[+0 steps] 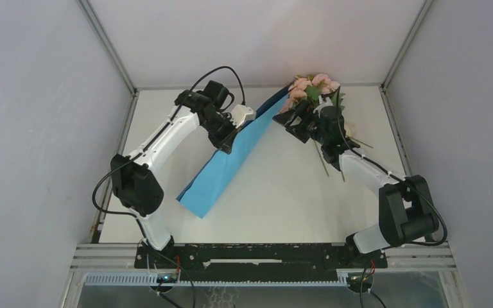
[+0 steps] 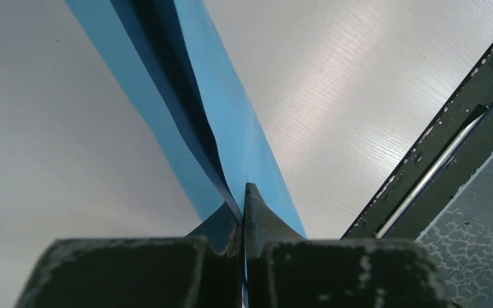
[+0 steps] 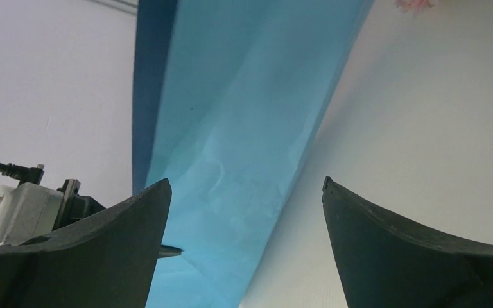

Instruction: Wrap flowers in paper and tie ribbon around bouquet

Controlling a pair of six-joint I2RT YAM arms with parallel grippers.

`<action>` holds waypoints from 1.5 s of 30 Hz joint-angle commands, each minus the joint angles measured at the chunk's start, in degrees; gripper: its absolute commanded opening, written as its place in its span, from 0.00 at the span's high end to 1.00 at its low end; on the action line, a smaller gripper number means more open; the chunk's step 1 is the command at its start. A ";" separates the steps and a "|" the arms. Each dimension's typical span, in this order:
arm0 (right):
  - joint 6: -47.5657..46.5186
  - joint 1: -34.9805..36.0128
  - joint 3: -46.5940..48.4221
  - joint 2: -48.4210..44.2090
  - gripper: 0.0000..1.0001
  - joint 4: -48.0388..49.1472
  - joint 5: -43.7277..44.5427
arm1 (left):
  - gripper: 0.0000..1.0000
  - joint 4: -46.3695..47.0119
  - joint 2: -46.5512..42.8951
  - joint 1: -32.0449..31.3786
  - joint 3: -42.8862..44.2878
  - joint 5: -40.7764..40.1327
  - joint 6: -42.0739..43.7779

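Observation:
The blue paper (image 1: 231, 160) is lifted off the table and slants from near left to far right, light on one face and darker on the other. My left gripper (image 1: 228, 141) is shut on its upper edge, the paper (image 2: 186, 96) pinched between the closed fingertips (image 2: 251, 196). My right gripper (image 1: 290, 120) stands open beside the sheet's far end, jaws wide, with the paper (image 3: 244, 96) in front of it and nothing between the fingers. The flowers (image 1: 313, 86), pink blooms with green leaves, lie at the back right behind the right wrist, stems (image 1: 322, 163) trailing toward me. The ribbon is partly in view beside the right wrist at the back right.
White walls with metal corner posts (image 1: 106, 45) enclose the white table (image 1: 282, 192). A black rail (image 1: 263, 256) carries both arm bases at the near edge. In the right wrist view the left arm's camera housing (image 3: 16, 215) shows at the left.

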 commanded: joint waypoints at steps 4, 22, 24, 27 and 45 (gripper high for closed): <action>1.84 2.91 0.95 1.63 0.05 7.79 1.03 | 1.00 2.84 0.42 -1.36 -1.11 0.66 -0.11; 1.75 3.81 8.15 8.50 0.05 11.87 -1.09 | 1.00 4.34 0.95 -2.01 -2.84 0.01 -0.26; 1.67 3.92 9.51 9.10 0.05 9.93 -0.50 | 1.00 4.34 1.12 -2.04 -2.82 -0.04 -0.33; 1.79 4.28 11.60 10.49 0.05 5.85 1.43 | 1.00 4.38 0.99 -2.04 -2.82 -0.08 -0.25; 0.38 3.97 23.58 24.06 0.34 -2.22 4.85 | 1.00 4.78 0.89 -2.34 -2.96 -0.97 0.20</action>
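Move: The right hand, open and empty, has the far end of the paper about 11 cm ahead, 4 cm to its left and some 8 cm below. The flower heads lie roughly 18 cm ahead, 10 cm right and 15 cm below; the paper's pinched middle is about 9 cm back and 19 cm left, nearly level. From the left hand, already gripping that middle, the far end is around 20 cm ahead, 16 cm right and 6 cm lower. The left hand keeps its pinch on the middle of the paper, sinking some 2 cm and otherwise holding nearly still. The right hand goes left, then on forward with a brief dip and rise, and finally forward and down over the paper's far part, about 8 cm forward and 5 cm left in all, its wide-open fingers starting to narrow; whether they touch the paper can't be seen. ##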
